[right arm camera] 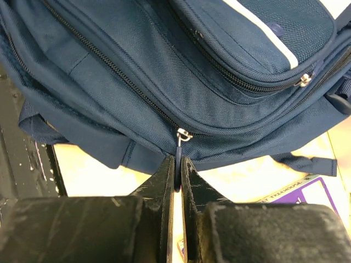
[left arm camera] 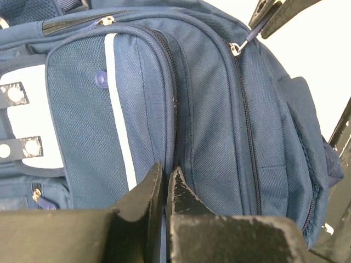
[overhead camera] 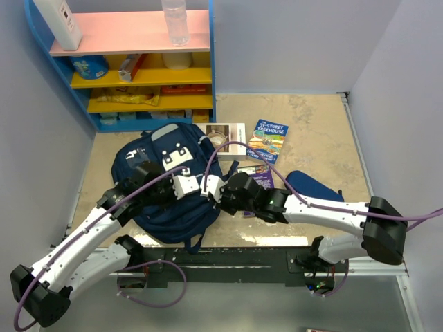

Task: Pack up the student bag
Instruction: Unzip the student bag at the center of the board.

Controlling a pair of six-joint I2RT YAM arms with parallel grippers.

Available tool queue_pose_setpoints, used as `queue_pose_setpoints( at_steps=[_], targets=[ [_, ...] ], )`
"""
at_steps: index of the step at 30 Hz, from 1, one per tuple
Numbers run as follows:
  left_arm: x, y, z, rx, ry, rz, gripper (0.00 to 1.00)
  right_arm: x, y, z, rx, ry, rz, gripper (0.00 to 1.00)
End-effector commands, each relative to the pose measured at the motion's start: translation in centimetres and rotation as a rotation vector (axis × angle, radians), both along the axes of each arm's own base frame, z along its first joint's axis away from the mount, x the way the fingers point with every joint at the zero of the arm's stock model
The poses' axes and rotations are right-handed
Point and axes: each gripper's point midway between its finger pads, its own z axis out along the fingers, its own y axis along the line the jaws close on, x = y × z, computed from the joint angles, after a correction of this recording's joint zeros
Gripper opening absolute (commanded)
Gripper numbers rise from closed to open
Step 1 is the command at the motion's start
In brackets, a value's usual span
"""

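The student bag (overhead camera: pixel 166 207), a navy backpack with a white patch (overhead camera: pixel 173 155), lies flat on the table's left middle. In the right wrist view my right gripper (right arm camera: pixel 177 160) is shut on the navy pull tab (right arm camera: pixel 177 156) hanging from the main zip's slider (right arm camera: pixel 184 135) at the bag's edge. The left wrist view shows that same pull tab (left arm camera: pixel 249 35) at the top right. My left gripper (left arm camera: pixel 166 169) is shut, its tips pressed into the bag's fabric (left arm camera: pixel 214 142) at the front pocket seam, pinching a fold. Both grippers meet over the bag's right side.
Three books lie right of the bag: a pale one (overhead camera: pixel 226 138), a blue Treehouse one (overhead camera: pixel 270 140) and a purple one (overhead camera: pixel 257 174). A small navy pencil case (overhead camera: pixel 315 187) sits beyond them. A blue shelf unit (overhead camera: pixel 131 76) stands at back left. Grey walls close in both sides.
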Motion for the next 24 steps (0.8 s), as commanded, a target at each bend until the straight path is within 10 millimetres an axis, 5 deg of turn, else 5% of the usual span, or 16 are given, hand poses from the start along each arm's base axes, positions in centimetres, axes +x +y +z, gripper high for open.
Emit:
queue_pose_setpoints(
  at_steps=[1, 15, 24],
  targets=[
    [4.4, -1.0, 6.9, -0.131, -0.230, 0.093, 0.00, -0.6, 0.9, 1.2, 0.062, 0.020, -0.015, 0.00],
    [4.5, -3.1, 8.7, -0.280, -0.142, 0.133, 0.00, -4.6, 5.7, 5.3, 0.470, -0.056, -0.104, 0.00],
    [4.6, -4.2, 10.9, -0.370, -0.072, 0.183, 0.00, -6.1, 8.1, 5.0, 0.574, -0.068, -0.161, 0.00]
  ],
)
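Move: The bag's main zip slider hangs at the right fingertips, its pull already pinched, about 2 cm to their left and 1 cm farther out; from there the still closed track runs on some 5 cm back and 6 cm left. The pocket edge in the left fingers is about 14 cm to the right hand's left and level with it; the white snap patch lies roughly 16 cm ahead and 15 cm left, the purple book 9 cm ahead and 14 cm right. From the left hand the slider is about 12 cm right and 1 cm ahead. The zip slider is drawn on by its pull, the right hand keeping its pinch and, after a brief linger, dragging it along the track about 8 cm left and back, towards the left fingers' near side, rising slightly as its fingertips tip up some 25 degrees. The left hand keeps hold of the pocket edge and eases up and to the right about 3 cm. ##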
